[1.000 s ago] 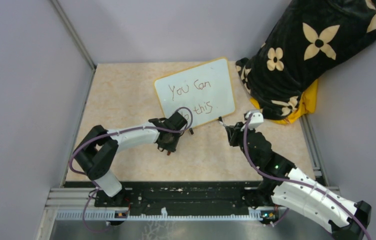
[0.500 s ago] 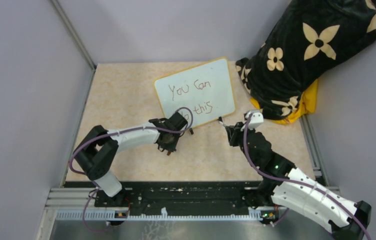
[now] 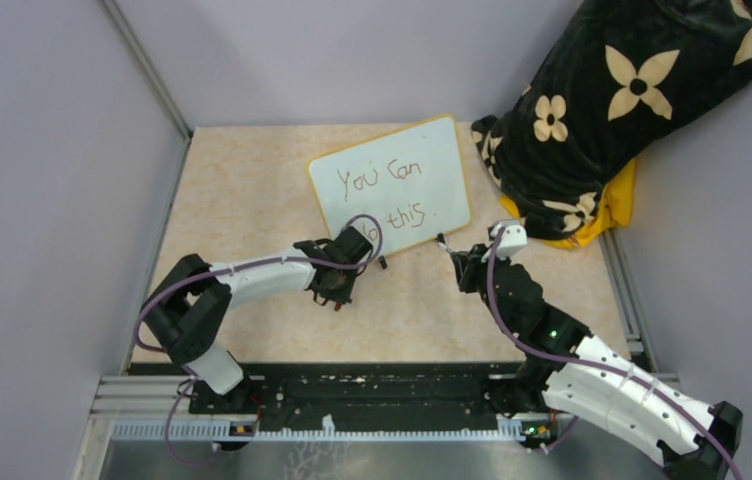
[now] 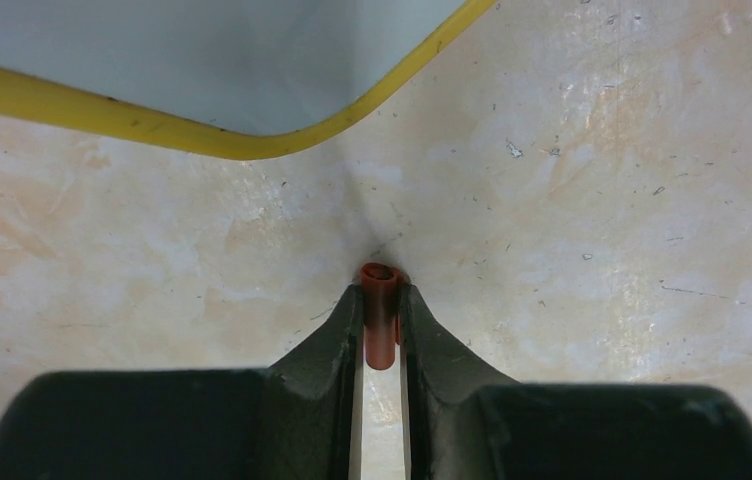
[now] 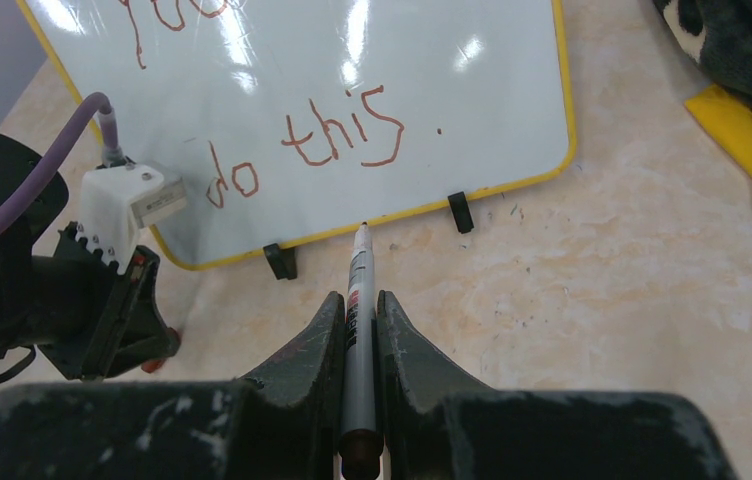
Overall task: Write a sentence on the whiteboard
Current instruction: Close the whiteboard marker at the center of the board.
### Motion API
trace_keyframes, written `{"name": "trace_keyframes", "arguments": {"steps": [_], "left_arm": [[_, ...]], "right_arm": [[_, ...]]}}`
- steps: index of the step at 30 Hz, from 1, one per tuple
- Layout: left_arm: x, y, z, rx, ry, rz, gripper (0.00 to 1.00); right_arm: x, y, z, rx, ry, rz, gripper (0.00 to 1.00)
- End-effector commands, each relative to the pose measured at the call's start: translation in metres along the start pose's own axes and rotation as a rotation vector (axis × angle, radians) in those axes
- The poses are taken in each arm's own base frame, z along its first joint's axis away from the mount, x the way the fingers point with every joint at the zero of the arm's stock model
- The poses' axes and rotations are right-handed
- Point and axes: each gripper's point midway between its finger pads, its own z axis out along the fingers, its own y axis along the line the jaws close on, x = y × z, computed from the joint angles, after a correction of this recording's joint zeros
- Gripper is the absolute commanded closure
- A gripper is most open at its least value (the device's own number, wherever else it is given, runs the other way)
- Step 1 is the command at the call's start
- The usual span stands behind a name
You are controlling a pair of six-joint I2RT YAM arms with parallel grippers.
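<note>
The whiteboard (image 3: 422, 160) stands tilted at the back middle of the table, its yellow frame (image 4: 252, 147) and black feet (image 5: 279, 260) in view. The sentence (image 3: 384, 181) reads "You Can do this" in reddish-brown marker, with "do this" (image 5: 342, 142) large in the right wrist view. My left gripper (image 3: 336, 297) points down at the table by the board's near left corner, shut on a small orange-red marker cap (image 4: 380, 315). In front of the board's lower edge, my right gripper (image 5: 357, 305) is shut on a grey marker (image 5: 356, 290) whose tip aims at the board.
A black cloth bundle with cream flowers (image 3: 612, 100) over something yellow (image 3: 620, 200) fills the back right corner, close to the board's right edge. Grey walls enclose the beige tabletop (image 3: 242, 200). A metal rail (image 3: 352, 425) runs along the near edge.
The left jaws have narrowed onto the cap, and the left arm has shifted slightly. The right arm and the marker have not moved.
</note>
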Motion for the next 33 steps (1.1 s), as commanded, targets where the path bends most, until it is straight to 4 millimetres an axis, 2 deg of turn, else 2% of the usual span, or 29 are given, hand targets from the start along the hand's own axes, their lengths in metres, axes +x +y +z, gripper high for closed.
{"name": "trace_keyframes", "arguments": {"steps": [1,5,9,14,17,20,24,25,29,33], "left_arm": [[0.037,0.010,0.007,-0.041,0.103,-0.012,1.00],[0.020,0.012,-0.009,-0.051,0.046,-0.035,1.00],[-0.006,0.012,-0.036,-0.046,-0.039,-0.057,1.00],[-0.041,0.011,-0.079,-0.011,-0.181,-0.090,1.00],[-0.065,0.010,-0.112,0.032,-0.292,-0.117,1.00],[-0.090,0.002,-0.145,0.111,-0.418,-0.121,1.00],[-0.123,0.000,-0.192,0.193,-0.630,-0.145,1.00],[-0.130,0.000,-0.203,0.208,-0.676,-0.153,1.00],[-0.150,-0.001,-0.246,0.288,-0.829,-0.190,1.00],[-0.165,0.002,-0.278,0.338,-0.959,-0.239,1.00]], "right_arm": [[-0.023,0.007,-0.004,-0.015,-0.055,0.033,1.00],[-0.026,0.008,-0.005,-0.018,-0.060,0.039,1.00],[-0.032,0.009,-0.006,-0.023,-0.071,0.042,1.00],[-0.047,0.015,-0.008,-0.040,-0.096,0.047,1.00],[-0.060,0.023,-0.008,-0.060,-0.120,0.052,1.00],[-0.076,0.035,-0.007,-0.095,-0.143,0.053,1.00],[-0.107,0.057,-0.003,-0.156,-0.193,0.068,1.00],[-0.109,0.061,-0.001,-0.163,-0.191,0.066,1.00],[-0.150,0.083,-0.001,-0.228,-0.296,0.121,1.00],[-0.184,0.105,-0.005,-0.268,-0.373,0.153,1.00]]}}
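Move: The left fingers are already shut on the red cap at the table; the open tip of the marker lies about 22 cm to the right of them, 7 cm ahead and some 18 cm higher. The whiteboard's middle is roughly 25 cm ahead and 12 cm to the right of the left hand, its near black clip 9 cm ahead and 10 cm right. For the right hand, which holds the marker, the red cap is about 25 cm to the left, 1 cm back and 20 cm below. The left hand keeps its pinch on the red cap and, after a small shift left and slightly back, lifts it steeply about 26 cm off the table and a little forward, while the wrist swings the fingers nearly 50 degrees out of their downward point to face forward and right, towards the marker. The right hand waits at first, then carries the marker, still gripped, some 12 cm up and about 5 cm left with a slight forward drift, its fingers tipping up by about 10 degrees, so that the open tip closes in on the cap. ##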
